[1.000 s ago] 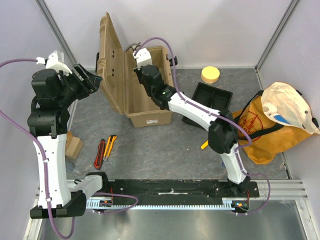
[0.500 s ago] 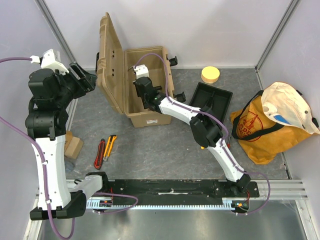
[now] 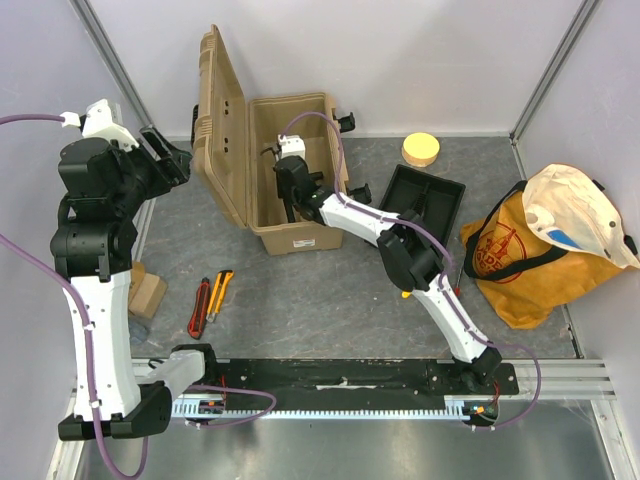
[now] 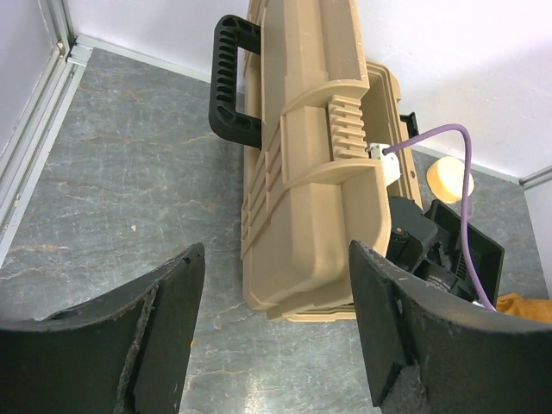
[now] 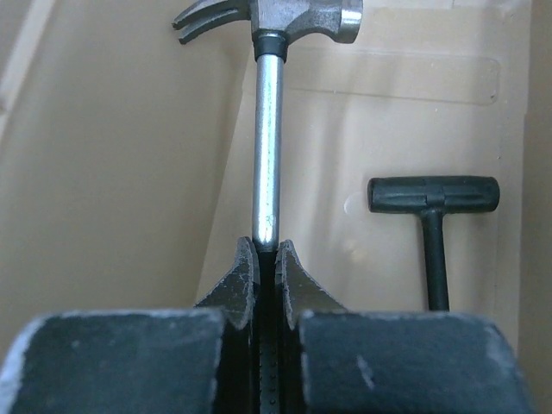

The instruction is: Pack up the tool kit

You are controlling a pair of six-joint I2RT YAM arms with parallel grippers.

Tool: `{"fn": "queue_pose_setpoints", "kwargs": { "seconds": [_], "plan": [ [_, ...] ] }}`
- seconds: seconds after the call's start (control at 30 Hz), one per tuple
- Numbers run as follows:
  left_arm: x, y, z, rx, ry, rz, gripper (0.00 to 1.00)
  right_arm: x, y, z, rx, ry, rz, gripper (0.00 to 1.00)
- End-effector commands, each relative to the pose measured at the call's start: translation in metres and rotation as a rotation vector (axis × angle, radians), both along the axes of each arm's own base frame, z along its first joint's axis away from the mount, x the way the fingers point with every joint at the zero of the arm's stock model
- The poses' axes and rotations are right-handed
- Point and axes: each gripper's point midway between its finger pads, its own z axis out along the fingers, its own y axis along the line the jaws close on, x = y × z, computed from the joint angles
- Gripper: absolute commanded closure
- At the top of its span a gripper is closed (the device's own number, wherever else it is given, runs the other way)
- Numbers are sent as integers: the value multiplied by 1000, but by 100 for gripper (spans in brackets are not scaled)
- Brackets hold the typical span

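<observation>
The tan toolbox [image 3: 300, 225] stands open at the back, its ribbed lid [image 3: 222, 120] upright on the left. My right gripper [image 3: 288, 192] reaches down inside the box. It is shut [image 5: 267, 246] on the steel shaft of a claw hammer [image 5: 266, 129], head pointing away. A black mallet [image 5: 434, 207] lies on the box floor. My left gripper [image 3: 168, 155] is open and empty, held high left of the lid; its view [image 4: 276, 336] shows the lid [image 4: 310, 172] and black handle [image 4: 231, 86]. The black inner tray [image 3: 425, 195] lies right of the box. A red-handled tool [image 3: 200, 305] and a yellow-handled tool [image 3: 221, 292] lie at front left.
An orange-yellow fabric bag [image 3: 530, 260] with a white cap [image 3: 580, 215] on it sits at the right. A round yellow disc [image 3: 421, 149] lies by the back wall. A small tan block [image 3: 147, 293] sits at the left edge. A yellow handle [image 3: 408, 290] shows under my right arm.
My right arm has stretched forward and lowered the hammer deeper into the toolbox. My left arm drew back a little to the left, then stayed still.
</observation>
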Motion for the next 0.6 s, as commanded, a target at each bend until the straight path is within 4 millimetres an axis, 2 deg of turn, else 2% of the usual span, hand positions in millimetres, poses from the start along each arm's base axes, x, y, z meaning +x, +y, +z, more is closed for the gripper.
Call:
{"fn": "queue_pose_setpoints", "kwargs": {
  "seconds": [0.0, 0.1, 0.2, 0.3, 0.43, 0.57],
  "plan": [
    [-6, 2, 18, 42, -55, 0, 26, 10, 16, 26, 118, -23, 8, 100],
    [-6, 3, 18, 43, -55, 3, 27, 10, 13, 10, 93, 34, -4, 96],
    [-6, 3, 18, 41, -55, 3, 26, 9, 10, -1, 97, 67, -9, 80],
    [-4, 2, 17, 38, -50, 2, 26, 10, 9, 1, 108, 69, -11, 66],
    [-7, 1, 17, 33, -53, -6, 26, 10, 8, 27, 139, 41, -9, 57],
    [-10, 1, 15, 31, -52, -1, 26, 9, 6, 65, 167, -7, -5, 51]
  ]
}}
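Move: The right hand holds the claw hammer just ahead of the middle of its length. The patch of case floor it is meant for lies straight beneath, about 4 cm down. On that floor the black mallet lies some 7 cm to the right and 2 cm back, and the open lid stands roughly 12 cm to the left and 2 cm farther out. From the left hand that patch is about 22 cm ahead, 20 cm right and 35 cm down. Straight down into the case goes the right hand, about 3.5 cm, still pinching the claw hammer at the front of its black grip and tipping its fingers some 7 degrees further down. Near the bottom the fingers part to about half open and let go of the hammer beside the mallet; the hand then eases up about half a centimetre. ##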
